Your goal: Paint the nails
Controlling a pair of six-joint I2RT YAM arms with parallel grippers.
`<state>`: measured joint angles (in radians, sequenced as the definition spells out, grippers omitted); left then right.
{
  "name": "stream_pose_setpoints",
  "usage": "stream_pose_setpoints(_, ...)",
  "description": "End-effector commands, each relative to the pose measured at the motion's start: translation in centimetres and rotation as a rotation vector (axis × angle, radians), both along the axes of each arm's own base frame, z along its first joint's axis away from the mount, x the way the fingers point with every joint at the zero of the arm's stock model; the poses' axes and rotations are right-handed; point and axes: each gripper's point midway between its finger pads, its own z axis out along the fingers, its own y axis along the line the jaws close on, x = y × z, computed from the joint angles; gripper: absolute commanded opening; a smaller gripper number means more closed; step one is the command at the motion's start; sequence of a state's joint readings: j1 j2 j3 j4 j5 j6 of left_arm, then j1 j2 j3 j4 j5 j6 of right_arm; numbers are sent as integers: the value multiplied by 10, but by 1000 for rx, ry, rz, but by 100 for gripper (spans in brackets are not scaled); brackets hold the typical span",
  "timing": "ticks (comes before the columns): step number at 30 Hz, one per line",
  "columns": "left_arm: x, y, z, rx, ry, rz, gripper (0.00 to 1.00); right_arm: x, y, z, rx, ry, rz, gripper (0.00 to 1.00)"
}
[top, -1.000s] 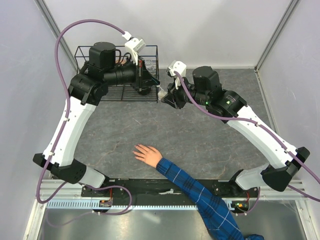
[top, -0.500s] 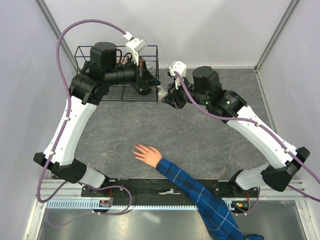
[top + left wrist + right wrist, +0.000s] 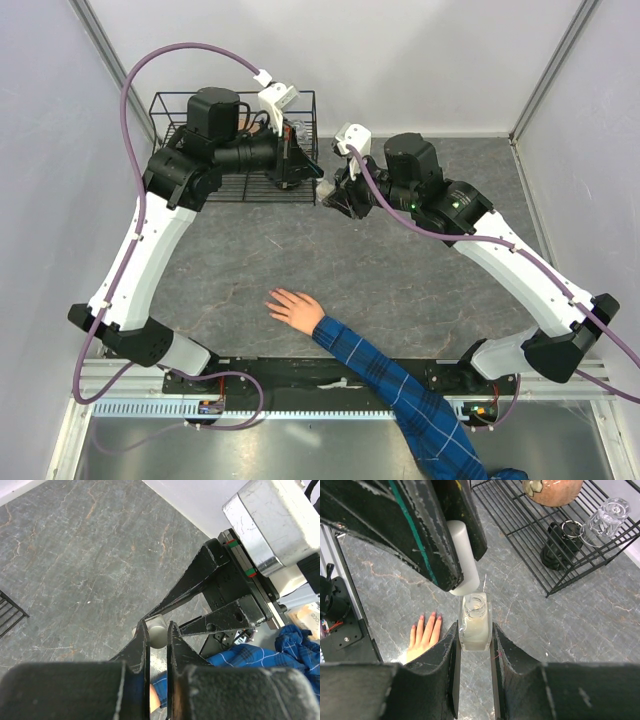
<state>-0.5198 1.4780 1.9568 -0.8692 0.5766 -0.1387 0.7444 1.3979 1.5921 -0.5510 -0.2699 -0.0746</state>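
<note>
A bare hand (image 3: 296, 308) with a blue plaid sleeve (image 3: 400, 395) lies flat on the grey table near the front; its nails (image 3: 431, 615) look pink in the right wrist view. My right gripper (image 3: 474, 626) is shut on a small clear bottle (image 3: 475, 635), held upright with its neck uncovered. My left gripper (image 3: 157, 625) is shut on the bottle's white cap (image 3: 158, 633), which hangs just above the bottle's mouth (image 3: 462, 555); a thin brush stem reaches down towards the neck. Both grippers meet at the back of the table, left (image 3: 305, 172) and right (image 3: 330, 192), far from the hand.
A black wire basket (image 3: 170, 100) stands at the back left, under the left wrist. In it lie a brownish round object (image 3: 552, 490), a clear glass piece (image 3: 606, 514) and a black item (image 3: 557, 550). White walls enclose the table on three sides.
The left wrist has shifted slightly down and to the right with the cap. The right arm, the bottle and the hand have stayed put.
</note>
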Motion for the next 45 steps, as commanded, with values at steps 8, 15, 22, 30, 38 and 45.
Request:
stream_pose_setpoints(8, -6, -2, -22, 86, 5, -27, 2, -5, 3, 34, 30, -96, 55, 0)
stream_pose_setpoints(15, -8, -3, -31, 121, 5, -29, 2, -9, 6, 35, 30, -97, 88, 0)
stream_pose_setpoints(22, -25, -10, -47, 123, 59, -111, 2, -11, 8, 49, 45, -131, 112, 0)
stream_pose_setpoints(30, -86, -21, -33, -25, 41, -450, 2, -48, 20, 84, 162, -126, 310, 0)
stream_pose_setpoints(38, -138, -17, -11, -194, 64, -726, 2, -107, 17, 126, 376, 11, 568, 0)
stream_pose_setpoints(45, -159, -10, 6, -264, 79, -811, 2, -125, 4, 145, 463, 44, 649, 0)
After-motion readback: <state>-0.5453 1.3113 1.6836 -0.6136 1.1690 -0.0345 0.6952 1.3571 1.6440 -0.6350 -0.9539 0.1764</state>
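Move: The bottle I keep in my right fingers has its middle about 5 cm below my left hand, some 3 cm back and 2 cm to its right. The cap with its brush, still in my left fingers, is about 5 cm above my right hand, 3 cm ahead and 3 cm left. Counted from my left hand, the human hand lies roughly 11 cm back, 5 cm left and 40 cm down; the wire rack is some 27 cm ahead and 15 cm left, about 33 cm down. I first sink my left hand about 2.5 cm, bringing the cap down to the neck of the bottle, which my right hand holds nearly still. Then I swing both hands back together some 10 cm, dipping briefly before rising about 5 cm; my left turns clockwise roughly 35 degrees, my right counter-clockwise while tipping down. Both grips stay as they are. ##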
